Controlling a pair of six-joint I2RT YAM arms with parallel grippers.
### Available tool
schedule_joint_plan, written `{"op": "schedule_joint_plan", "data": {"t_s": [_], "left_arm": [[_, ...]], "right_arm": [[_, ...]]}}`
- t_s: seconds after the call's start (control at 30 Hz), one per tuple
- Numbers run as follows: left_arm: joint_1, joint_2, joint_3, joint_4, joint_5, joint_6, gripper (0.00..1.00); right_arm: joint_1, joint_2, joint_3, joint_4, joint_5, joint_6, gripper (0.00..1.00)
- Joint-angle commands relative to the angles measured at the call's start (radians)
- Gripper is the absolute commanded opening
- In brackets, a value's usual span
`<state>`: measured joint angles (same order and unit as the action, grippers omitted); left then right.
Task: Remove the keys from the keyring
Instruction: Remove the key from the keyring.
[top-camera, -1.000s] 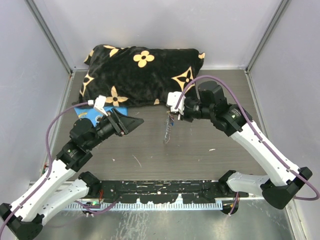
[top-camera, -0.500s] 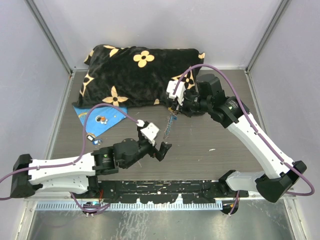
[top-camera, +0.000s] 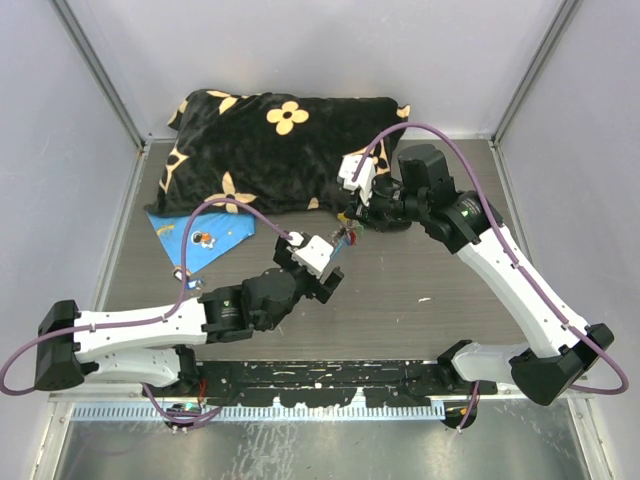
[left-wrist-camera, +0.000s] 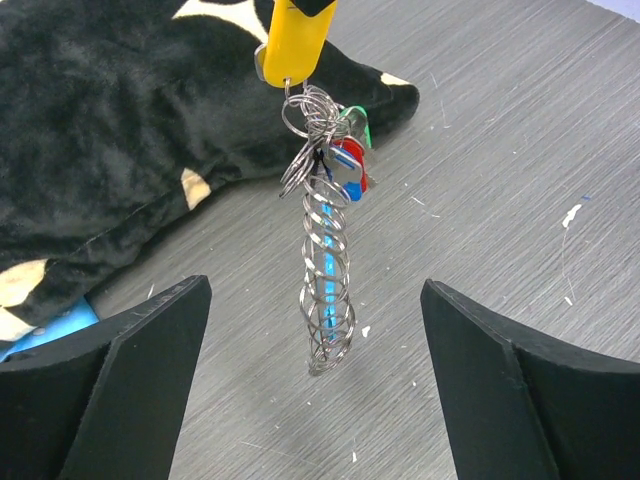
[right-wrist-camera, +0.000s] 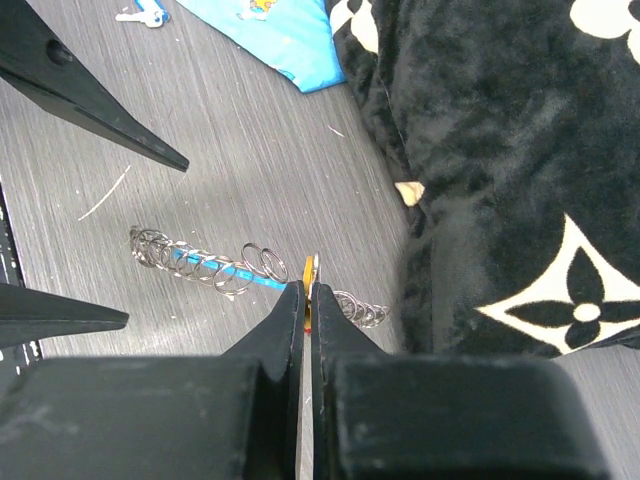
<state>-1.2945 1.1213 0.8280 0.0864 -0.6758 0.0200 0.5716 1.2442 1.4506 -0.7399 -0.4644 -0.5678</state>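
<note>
The keyring (left-wrist-camera: 327, 290), a grey chain of wire rings with a light-blue section, hangs upright above the table. It hangs from a yellow-headed key (left-wrist-camera: 292, 45). My right gripper (right-wrist-camera: 307, 290) is shut on that key (right-wrist-camera: 309, 270). Small red, blue and green keys (left-wrist-camera: 348, 168) cluster just under the yellow one. My left gripper (left-wrist-camera: 315, 283) is open wide, one finger on each side of the ring's lower end and touching nothing. From above, the left gripper (top-camera: 330, 283) sits just in front of the right gripper (top-camera: 350, 222).
A black pillow (top-camera: 280, 150) with tan flowers lies at the back, close behind the hanging ring. A blue flat sheet (top-camera: 200, 238) with small items on it lies at the left. One loose key (top-camera: 182, 272) lies beside it. Grey walls enclose the table.
My left arm has swung from beside the blue sheet to the middle, and its jaws have opened wide around the ring's lower end. The right gripper has moved the ring slightly.
</note>
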Motion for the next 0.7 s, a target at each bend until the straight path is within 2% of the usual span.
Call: {"op": "schedule_joint_plan", "data": {"t_s": [0.0,0.2,0.43,0.67], "left_arm": [[0.031,0.012,0.059,0.026,-0.013,0.011,0.85],[0.111,-0.024,0.055,-0.024,0.03,-0.026,0.79],[0.117,-0.113,0.033,-0.029,0.072,-0.023,0.77],[0.116,-0.207,0.038,-0.021,0.251,-0.129,0.61]], "right_arm": [[-0.012,-0.029,0.064,0.054,-0.039,0.022,0.01],[-0.022,-0.034,0.068,0.051,-0.065,0.035,0.01],[-0.04,-0.03,0.07,0.055,-0.107,0.063,0.01],[-0.063,-0.02,0.061,0.076,-0.148,0.112,0.01]]}}
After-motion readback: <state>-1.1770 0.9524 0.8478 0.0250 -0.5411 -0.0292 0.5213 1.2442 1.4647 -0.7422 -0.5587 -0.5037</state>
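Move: Ahead and to the right of the left hand hang the red, blue and green keys, some 7 cm forward, 6 cm right and 3 cm higher. The keyring's coil dangles from them towards its open fingers, its middle about 4 cm forward, 3 cm right and 1 cm lower; the yellow key lies 8 cm forward, 6 cm right and 5 cm up. From the right hand, which grips the yellow key, the keys are about 1 cm back and 3 cm down. Reaching about 3 cm forward and nearly as far left beside the dangling coil, the left hand then draws back about 2 cm and rises some 5 cm, rolling its left side down by 10 degrees; its fingers narrow part-way but stay well open. The right hand keeps its pinch on the yellow key and all but holds its place. ##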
